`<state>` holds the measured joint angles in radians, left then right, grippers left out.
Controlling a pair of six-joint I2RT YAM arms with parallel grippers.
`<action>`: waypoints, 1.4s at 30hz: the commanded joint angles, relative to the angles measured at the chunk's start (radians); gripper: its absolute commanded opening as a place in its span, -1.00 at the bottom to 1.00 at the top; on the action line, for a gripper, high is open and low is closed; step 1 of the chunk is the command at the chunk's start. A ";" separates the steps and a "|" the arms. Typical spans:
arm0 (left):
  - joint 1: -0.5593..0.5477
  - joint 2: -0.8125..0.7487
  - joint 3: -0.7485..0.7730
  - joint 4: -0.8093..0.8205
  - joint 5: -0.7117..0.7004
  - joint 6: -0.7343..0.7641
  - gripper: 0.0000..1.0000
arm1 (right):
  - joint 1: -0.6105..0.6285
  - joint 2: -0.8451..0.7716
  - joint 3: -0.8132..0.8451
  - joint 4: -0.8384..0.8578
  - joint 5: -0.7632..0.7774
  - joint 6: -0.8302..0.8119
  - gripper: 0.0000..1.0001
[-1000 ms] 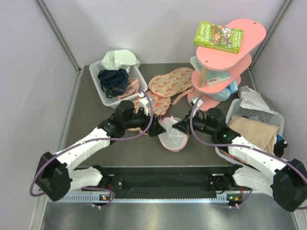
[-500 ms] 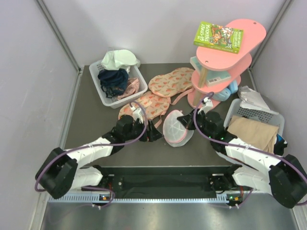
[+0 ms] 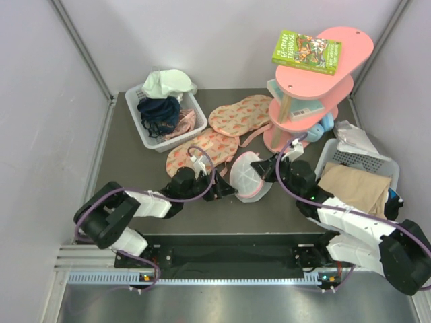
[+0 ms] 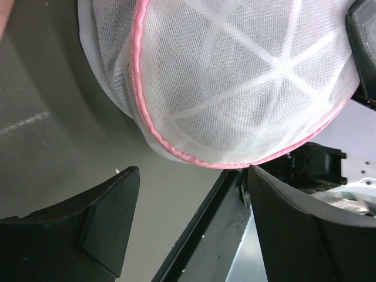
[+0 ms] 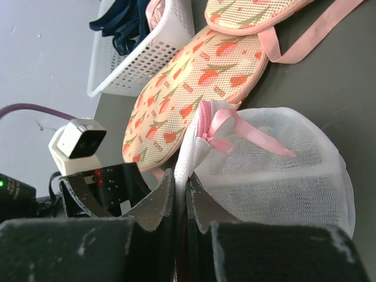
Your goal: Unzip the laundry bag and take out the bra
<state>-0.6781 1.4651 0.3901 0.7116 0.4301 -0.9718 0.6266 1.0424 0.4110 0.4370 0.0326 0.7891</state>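
Note:
The laundry bag (image 3: 250,176) is a white mesh dome with pink zip trim, tipped up on edge at the table's middle. My right gripper (image 3: 267,165) is shut on the bag's white edge (image 5: 187,154), right beside the pink zip pull (image 5: 214,124). My left gripper (image 3: 225,190) is open and empty, low over the table just left of the bag. In the left wrist view the bag (image 4: 235,76) hangs above and beyond the parted fingers (image 4: 111,205). The bra is hidden; no black shows through the mesh.
Two pink fruit-print fabric pieces (image 3: 202,149) (image 3: 240,114) lie behind the bag. A white basket (image 3: 145,128) of clothes stands back left. A pink tiered stand (image 3: 311,101) with a green book is back right. A basket (image 3: 357,161) with beige cloth sits at the right.
My right gripper has kept the bag's edge raised, moving the bag a little to the right. My left arm has folded back and its gripper has dropped low beside the bag.

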 commanded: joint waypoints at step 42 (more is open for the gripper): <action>0.025 -0.146 0.328 -0.733 0.205 0.524 -1.00 | -0.251 0.076 0.219 -0.193 -0.497 -0.462 0.67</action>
<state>-0.6563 1.3647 0.6876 0.1097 0.5930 -0.5510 0.4034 1.0504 0.5797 0.1963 -0.2840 0.4168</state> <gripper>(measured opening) 0.020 0.833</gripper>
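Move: The laundry bag hangs in front of the left hand, its middle about 6 cm to the right and 4 cm ahead, about level, its pink zipped rim just beyond the open fingertips. The right hand still pinches its far edge; the bag's middle lies some 4 cm back, 4 cm left and 7 cm below. From the left hand, the near carrot-print bag lies about 14 cm ahead and 9 cm left; the pink shelf's base is 9 cm ahead and 10 cm right of the right hand. Rightward about 3 cm and slightly down, the left hand slides its open fingers onto the laundry bag's near pink rim and shuts them on it, then lifts roughly 5 cm, easing back left and turning some 15 degrees clockwise. The right hand holds the far edge still until that grip is made, then opens wide and draws off to the right and a little forward. ##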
